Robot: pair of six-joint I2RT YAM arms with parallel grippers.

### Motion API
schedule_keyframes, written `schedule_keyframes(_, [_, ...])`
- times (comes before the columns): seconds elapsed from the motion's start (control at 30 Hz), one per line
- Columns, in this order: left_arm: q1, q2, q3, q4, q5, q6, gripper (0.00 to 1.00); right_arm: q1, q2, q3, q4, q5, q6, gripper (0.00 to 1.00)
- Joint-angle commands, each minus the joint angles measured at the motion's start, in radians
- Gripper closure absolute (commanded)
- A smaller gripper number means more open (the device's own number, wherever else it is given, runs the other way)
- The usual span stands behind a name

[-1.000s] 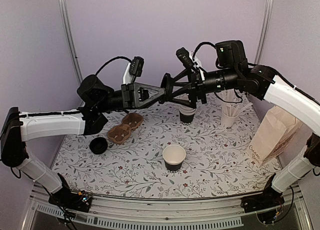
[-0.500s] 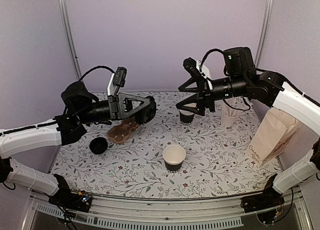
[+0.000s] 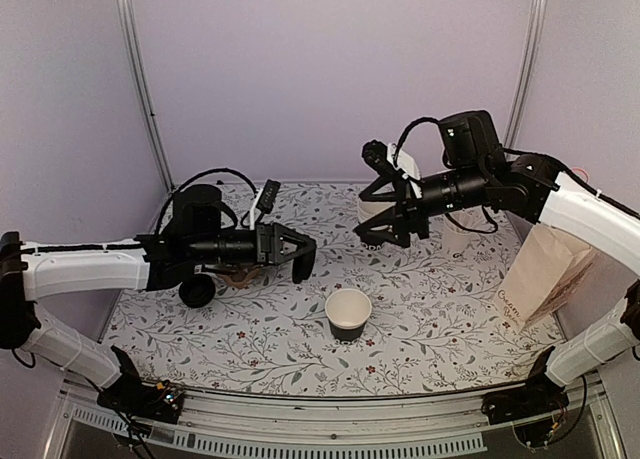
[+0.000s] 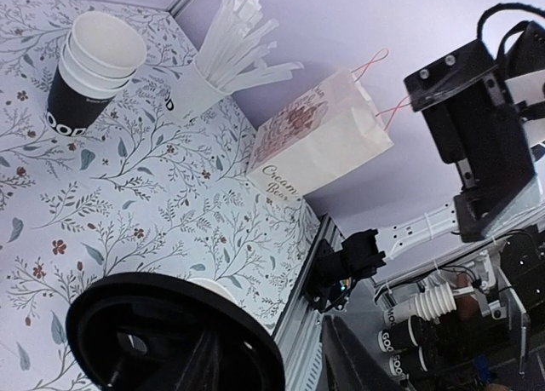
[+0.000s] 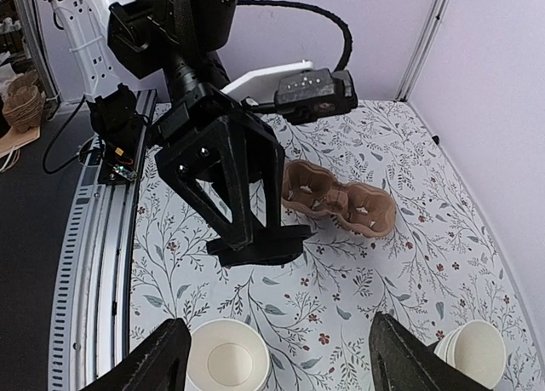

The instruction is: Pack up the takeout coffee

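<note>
The takeout coffee cup [image 3: 348, 312] stands upright at the middle front, white above a black band, its mouth open. It also shows in the right wrist view as the cup [image 5: 226, 367], and its rim [image 4: 209, 286] peeks past the lid in the left wrist view. My left gripper [image 3: 300, 254] hovers just left of and behind the cup, shut on a black lid [image 5: 255, 244] held upright at its fingertips. That lid [image 4: 170, 340] fills the lower left of the left wrist view. My right gripper [image 3: 378, 219] hangs open and empty behind the cup, above the table.
A second black lid [image 3: 197, 291] lies on the table at the left. A brown two-cup carrier [image 5: 336, 199] sits behind the left gripper. A stack of nested cups [image 4: 89, 76] and a cup of pale sticks [image 4: 200, 84] stand at the back. A paper bag [image 3: 545, 269] leans at the right.
Both grippers met high over the middle a second ago. The left one has since dropped and pulled back left with the lid. The right one has drawn back right and lowered.
</note>
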Motion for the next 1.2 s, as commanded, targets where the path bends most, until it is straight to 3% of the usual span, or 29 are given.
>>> schedule_keyframes(0.0, [0.014, 0.076, 0.006, 0.037, 0.029, 0.019, 0.59, -0.005, -0.016, -0.038, 0.015, 0.021, -0.027, 0.25])
schedule_keyframes(0.43, [0.013, 0.197, 0.057, 0.040, 0.013, 0.026, 0.72, -0.022, -0.037, -0.122, 0.030, 0.058, -0.054, 0.25])
schedule_keyframes(0.5, [0.014, 0.191, 0.082, -0.056, -0.045, 0.051, 0.72, -0.024, -0.037, -0.129, 0.031, 0.060, -0.059, 0.25])
schedule_keyframes(0.77, [0.007, 0.283, 0.342, -0.695, -0.422, 0.151, 0.66, -0.036, -0.062, -0.170, 0.026, 0.090, -0.086, 0.25])
schedule_keyframes(0.93, [-0.034, 0.422, 0.481, -0.856, -0.531, 0.190, 0.69, -0.042, -0.083, -0.197, 0.024, 0.113, -0.106, 0.25])
schedule_keyframes(1.17, [-0.095, 0.610, 0.653, -0.899, -0.501, 0.317, 0.77, -0.060, -0.104, -0.214, 0.009, 0.116, -0.122, 0.25])
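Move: The black lid hangs tilted at the left fingertips, its middle about 4 cm below the left hand and 1 cm to its right. From that hand the open cup stands 10 cm to the right, 5 cm back and 19 cm below; the cup stack is about 19 cm ahead and 17 cm right, the brown carrier 12 cm ahead and 13 cm left. From the right hand, the lid lies 14 cm left, 1 cm ahead, 12 cm lower. The left fingers' touch on the black lid ends. The left hand sinks about 6 cm, travels forward as far again, then drops another 9 cm to above the table beside the lid, rolling so its right-pointing fingers tip down some 50 degrees while their gap narrows. The right hand, still open, sinks 6 cm and backs off rightward. ##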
